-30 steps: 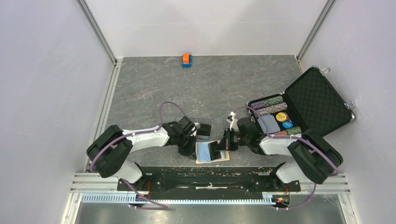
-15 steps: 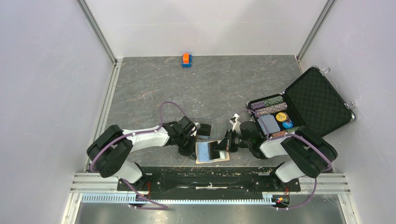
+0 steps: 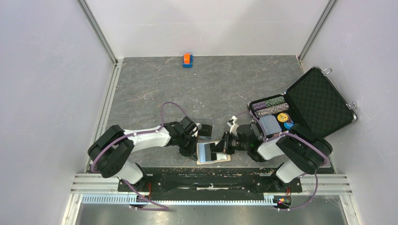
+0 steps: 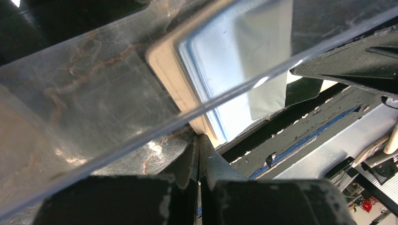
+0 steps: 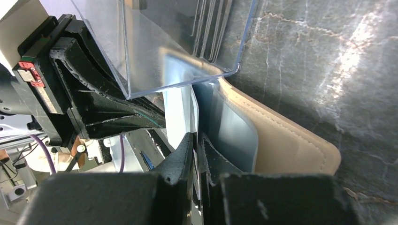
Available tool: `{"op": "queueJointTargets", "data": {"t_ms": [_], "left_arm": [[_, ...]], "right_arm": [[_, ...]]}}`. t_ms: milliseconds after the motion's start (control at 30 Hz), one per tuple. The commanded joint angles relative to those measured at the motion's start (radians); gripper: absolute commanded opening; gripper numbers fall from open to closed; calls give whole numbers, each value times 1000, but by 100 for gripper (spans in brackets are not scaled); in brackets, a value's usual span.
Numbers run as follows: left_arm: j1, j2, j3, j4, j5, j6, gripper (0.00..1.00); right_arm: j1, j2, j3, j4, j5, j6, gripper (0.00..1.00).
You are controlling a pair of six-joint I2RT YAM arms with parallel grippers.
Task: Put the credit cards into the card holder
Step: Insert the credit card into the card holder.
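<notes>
The tan card holder (image 3: pixel 225 159) lies flat near the table's front edge, between my two grippers. A black credit card lies partly under its light blue sleeve. My right gripper (image 3: pixel 219 148) is shut on the black card's right end; in the right wrist view the card (image 5: pixel 179 103) stands edge-on between the jaws (image 5: pixel 196 138), at the mouth of the holder (image 5: pixel 291 145). My left gripper (image 3: pixel 194 150) is shut, its tips (image 4: pixel 200 138) pinching the holder's left edge (image 4: pixel 164 65). More cards stand in a clear plastic box (image 3: pixel 205 129) just behind the holder.
The clear box (image 5: pixel 164 42) stands close by both grippers. An open black case (image 3: pixel 319 101) with poker chips (image 3: pixel 274 117) stands at the right, close behind my right arm. A small orange-and-blue block (image 3: pixel 187 60) sits at the far wall. A black rail (image 3: pixel 211 176) runs along the front edge.
My right gripper has moved left toward the holder, pushing the black card further into it. The left gripper and the holder have stayed put.
</notes>
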Motion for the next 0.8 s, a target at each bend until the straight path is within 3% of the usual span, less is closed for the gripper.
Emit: {"op": "queueJointTargets", "data": {"t_ms": [0, 67, 200, 467, 600, 767], "left_arm": [[-19, 57, -19, -19, -77, 43, 2], [-19, 59, -16, -19, -76, 41, 2], [-19, 63, -13, -19, -75, 42, 2], [-20, 76, 1, -19, -74, 41, 2], [-24, 90, 16, -19, -73, 42, 2], [-27, 99, 33, -19, -71, 40, 2]], "right_arm": [[30, 31, 33, -35, 24, -21, 7], [33, 27, 41, -52, 26, -32, 8], [37, -10, 77, -178, 51, -92, 26], [57, -52, 180, -419, 116, -238, 50], [75, -14, 218, -438, 107, -258, 54], [93, 19, 209, -351, 44, -207, 51]]}}
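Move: The right gripper, almost shut, is at the credit card half under the clear sleeve: the card's middle is about 1 cm left of it, 1 cm back and 1 cm lower. The card holder's middle is level left-right, 1 cm back and 2 cm down. The black card in the clear box is some 8 cm ahead and 3 cm left. From the left gripper, at the holder's near left edge, the credit card lies about 3 cm ahead and 6 cm right. Open the right gripper from nearly shut to about half, letting go of the credit card, and glide about 2 cm left over the holder towards the left gripper. Rise roughly 1 cm on the way, with the wrist turning some 10 degrees. Keep the left gripper shut and practically still against the holder's near left edge. ##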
